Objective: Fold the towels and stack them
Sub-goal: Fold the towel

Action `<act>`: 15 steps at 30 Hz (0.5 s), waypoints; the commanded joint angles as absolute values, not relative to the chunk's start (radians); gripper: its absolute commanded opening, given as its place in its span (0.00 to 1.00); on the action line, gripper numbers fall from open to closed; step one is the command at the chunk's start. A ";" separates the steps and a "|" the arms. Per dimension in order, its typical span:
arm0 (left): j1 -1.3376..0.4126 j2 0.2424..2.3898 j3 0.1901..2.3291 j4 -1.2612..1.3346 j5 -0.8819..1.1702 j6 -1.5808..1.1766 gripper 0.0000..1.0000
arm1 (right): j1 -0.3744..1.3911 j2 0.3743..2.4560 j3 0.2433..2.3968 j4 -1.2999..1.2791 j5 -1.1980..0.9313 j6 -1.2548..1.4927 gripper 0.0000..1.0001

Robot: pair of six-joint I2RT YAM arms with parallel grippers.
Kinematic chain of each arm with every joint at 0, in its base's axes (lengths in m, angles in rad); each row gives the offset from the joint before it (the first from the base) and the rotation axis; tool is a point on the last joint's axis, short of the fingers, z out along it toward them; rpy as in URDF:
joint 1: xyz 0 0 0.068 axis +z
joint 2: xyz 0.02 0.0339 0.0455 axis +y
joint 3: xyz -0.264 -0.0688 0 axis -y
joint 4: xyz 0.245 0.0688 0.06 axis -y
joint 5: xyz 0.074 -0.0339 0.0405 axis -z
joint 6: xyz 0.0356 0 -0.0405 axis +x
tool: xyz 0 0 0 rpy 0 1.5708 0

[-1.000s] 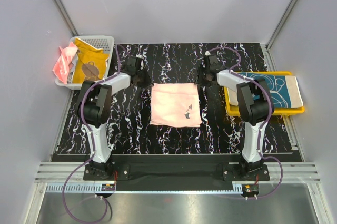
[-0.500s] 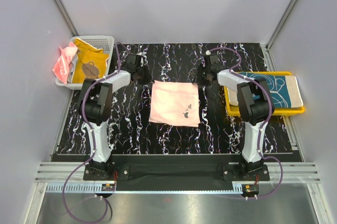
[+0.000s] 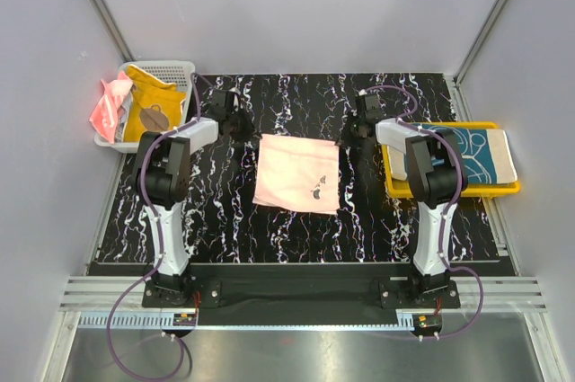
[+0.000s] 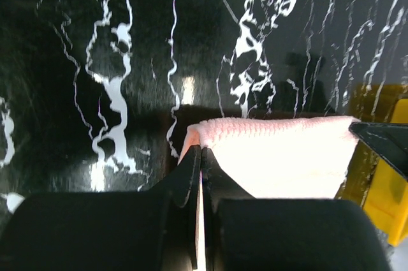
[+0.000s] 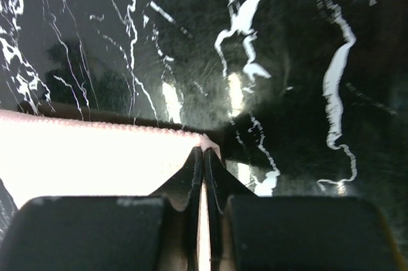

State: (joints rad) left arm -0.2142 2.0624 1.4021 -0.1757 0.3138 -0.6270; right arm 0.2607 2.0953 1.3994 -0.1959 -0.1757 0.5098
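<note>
A pale peach towel (image 3: 296,173) with a small dark print lies spread flat in the middle of the black marbled table. My left gripper (image 3: 254,133) is at its far left corner. In the left wrist view the gripper (image 4: 201,151) is shut, pinching that corner of the towel (image 4: 280,162). My right gripper (image 3: 344,141) is at the far right corner. The right wrist view has it (image 5: 204,152) shut on that corner of the towel (image 5: 95,156). A folded teal-and-cream towel (image 3: 472,153) lies on the yellow tray (image 3: 449,191).
At the far left stands a white mesh basket (image 3: 166,67) holding an orange-yellow towel (image 3: 153,112) with a brown figure. A coral pink towel (image 3: 110,103) hangs over the basket's left side. Grey walls close in the table on three sides.
The right gripper has closed onto the far right corner of the peach towel. The left gripper finished shutting on the far left corner. The towel's far edge has shifted slightly.
</note>
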 commanded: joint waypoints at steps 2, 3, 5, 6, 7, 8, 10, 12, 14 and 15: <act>-0.186 2.092 1.473 -0.115 0.382 -0.655 0.00 | 0.226 2.103 1.420 -0.153 -0.221 0.522 0.05; -0.184 2.103 1.482 -0.115 0.382 -0.657 0.00 | 0.222 2.108 1.425 -0.153 -0.224 0.520 0.05; -0.179 2.112 1.493 -0.115 0.387 -0.661 0.04 | 0.221 2.109 1.425 -0.147 -0.236 0.520 0.06; -0.176 2.118 1.503 -0.112 0.396 -0.663 0.15 | 0.221 2.111 1.425 -0.146 -0.239 0.519 0.08; -0.176 2.128 1.508 -0.112 0.402 -0.660 0.21 | 0.221 2.111 1.427 -0.144 -0.241 0.518 0.11; -0.175 2.128 1.511 -0.113 0.403 -0.657 0.27 | 0.221 2.111 1.428 -0.144 -0.241 0.514 0.13; -0.173 2.123 1.516 -0.109 0.408 -0.640 0.32 | 0.221 2.106 1.433 -0.153 -0.235 0.509 0.22; -0.170 2.111 1.516 -0.110 0.396 -0.629 0.38 | 0.221 2.092 1.430 -0.159 -0.215 0.505 0.31; -0.167 2.083 1.503 -0.120 0.382 -0.612 0.39 | 0.221 2.080 1.427 -0.164 -0.192 0.502 0.36; -0.167 2.073 1.497 -0.129 0.364 -0.604 0.40 | 0.221 2.068 1.425 -0.173 -0.175 0.497 0.39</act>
State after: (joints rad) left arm -0.1745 2.1239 1.4712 -0.1558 0.3698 -0.6388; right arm 0.2260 2.0995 1.3998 -0.1761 -0.2237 0.5163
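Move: Both hands already pinch the pink towel's far corners close above the table. The towel's middle lies about 10 cm back and 8 cm to the right of the left hand, a little below, and some 8 cm back and 8 cm left of the right hand. The yellow bin stands about 23 cm right of the right hand and 4 cm back; the white basket is some 23 cm left of the left hand and 7 cm farther out. Left hand drags its pinched towel corner forward about 2 cm, right hand barely 1 cm right-forward; both open, releasing. ##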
